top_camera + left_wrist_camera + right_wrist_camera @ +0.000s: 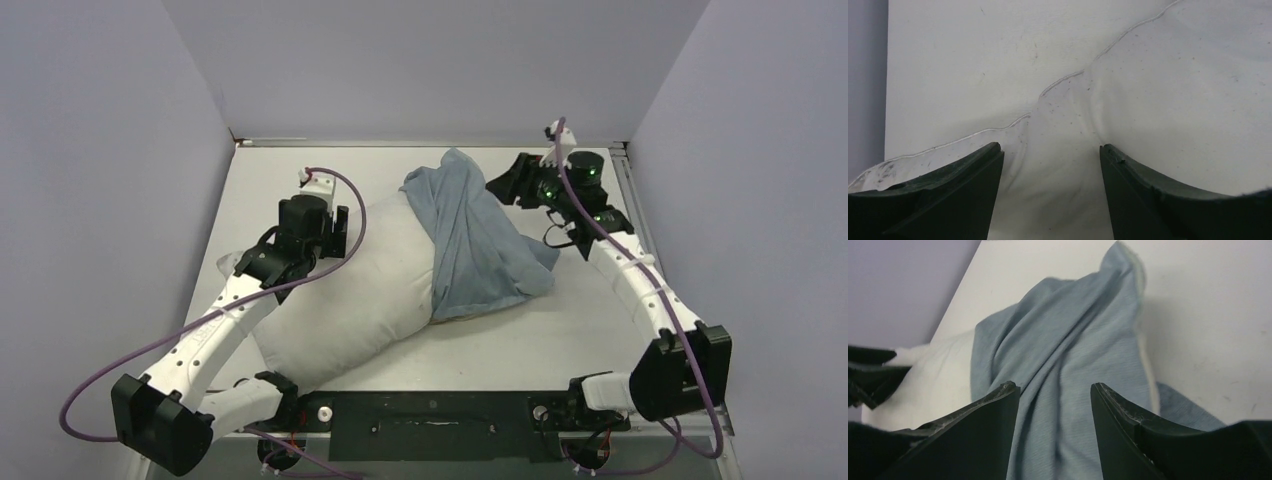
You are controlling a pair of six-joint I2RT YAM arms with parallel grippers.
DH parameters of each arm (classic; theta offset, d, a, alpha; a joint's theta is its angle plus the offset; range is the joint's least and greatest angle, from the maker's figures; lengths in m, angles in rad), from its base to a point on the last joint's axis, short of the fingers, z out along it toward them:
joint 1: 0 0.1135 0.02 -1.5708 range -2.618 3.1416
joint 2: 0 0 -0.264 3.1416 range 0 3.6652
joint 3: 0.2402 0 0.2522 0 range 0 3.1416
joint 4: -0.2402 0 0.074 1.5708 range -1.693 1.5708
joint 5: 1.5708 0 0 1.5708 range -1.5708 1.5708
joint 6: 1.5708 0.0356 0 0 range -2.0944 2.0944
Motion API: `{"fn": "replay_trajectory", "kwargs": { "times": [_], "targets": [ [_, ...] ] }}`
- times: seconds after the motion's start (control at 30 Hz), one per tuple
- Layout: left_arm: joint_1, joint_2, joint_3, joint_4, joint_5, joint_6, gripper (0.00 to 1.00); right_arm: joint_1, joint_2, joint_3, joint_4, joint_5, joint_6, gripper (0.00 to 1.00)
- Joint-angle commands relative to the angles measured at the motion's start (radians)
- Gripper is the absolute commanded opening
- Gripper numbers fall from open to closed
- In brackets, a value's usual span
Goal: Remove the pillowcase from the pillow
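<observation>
The off-white pillow (350,290) lies slantwise across the table, its bare end toward the near left. The dusty-blue pillowcase (480,240) covers only its far right end, bunched in folds, with a peak standing up at the back. My left gripper (340,232) is over the pillow's far left edge, open, with creased pillow cloth (1173,90) below and between its fingers (973,175). My right gripper (500,185) sits just right of the pillowcase's peak, open, with blue folds (1073,340) showing in the gap between its fingers (1118,410). Neither gripper holds anything.
Lavender walls close in the white table (560,340) on the left, back and right. A black mounting bar (430,410) runs along the near edge between the arm bases. Purple cables (150,350) loop off both arms. Bare tabletop (973,65) lies past the pillow's seam.
</observation>
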Motion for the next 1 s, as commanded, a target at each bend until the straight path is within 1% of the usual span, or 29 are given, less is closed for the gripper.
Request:
{"fn": "replay_trajectory", "kwargs": {
  "times": [0.0, 0.07, 0.17, 0.27, 0.37, 0.47, 0.63, 0.67, 0.7, 0.83, 0.97],
  "targets": [
    [-0.054, -0.060, 0.087, -0.017, -0.042, -0.019, 0.74, 0.169, -0.144, -0.076, -0.133, 0.209, -0.143, 0.56],
    [-0.122, -0.083, 0.104, -0.026, -0.074, -0.018, 0.78, 0.247, -0.212, -0.129, -0.152, 0.280, -0.146, 0.58],
    [-0.242, -0.108, 0.124, -0.046, -0.122, -0.029, 0.79, 0.316, -0.313, -0.214, -0.172, 0.348, -0.115, 0.59],
    [-0.359, -0.111, 0.128, -0.070, -0.147, -0.064, 0.80, 0.328, -0.386, -0.272, -0.227, 0.376, -0.094, 0.60],
    [-0.472, -0.095, 0.116, -0.082, -0.170, -0.111, 0.88, 0.328, -0.430, -0.304, -0.309, 0.412, -0.097, 0.61],
    [-0.554, -0.057, 0.100, -0.097, -0.192, -0.156, 0.91, 0.328, -0.471, -0.340, -0.348, 0.430, -0.093, 0.61],
    [-0.636, 0.029, 0.092, -0.097, -0.198, -0.198, 0.96, 0.325, -0.493, -0.393, -0.358, 0.451, -0.095, 0.62],
    [-0.645, 0.047, 0.093, -0.095, -0.196, -0.201, 1.00, 0.323, -0.489, -0.404, -0.354, 0.450, -0.095, 0.62],
    [-0.651, 0.070, 0.097, -0.095, -0.197, -0.203, 0.97, 0.322, -0.483, -0.415, -0.347, 0.447, -0.094, 0.62],
    [-0.664, 0.164, 0.106, -0.100, -0.208, -0.208, 0.96, 0.318, -0.464, -0.463, -0.305, 0.430, -0.097, 0.61],
    [-0.661, 0.237, 0.102, -0.094, -0.256, -0.222, 0.96, 0.315, -0.441, -0.487, -0.270, 0.400, -0.106, 0.57]
  ]
}}
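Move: Behind and to the right of the left hand, roughly 14 cm back, 21 cm right and 12 cm below, lies the pillowcase's near-left corner; the bare pillow's middle is about 11 cm back, 4 cm right and 10 cm down. For the right hand, the pillowcase's near edge lies some 18 cm back, 2 cm right and 19 cm below, while the pillowcase's far tip is about 12 cm ahead, 7 cm left and 18 cm below. Swinging clear of the pillow in an arc, the left hand goes some 17 cm right and 9 cm back, rising then sinking towards the pillowcase's near-left corner, fingers opening wide, wrist turning clockwise. The right hand draws back about 16 cm and sinks nearly as far over the pillowcase, bulging left early on, to above its near edge, tilting its left side down, fingers staying half open. ##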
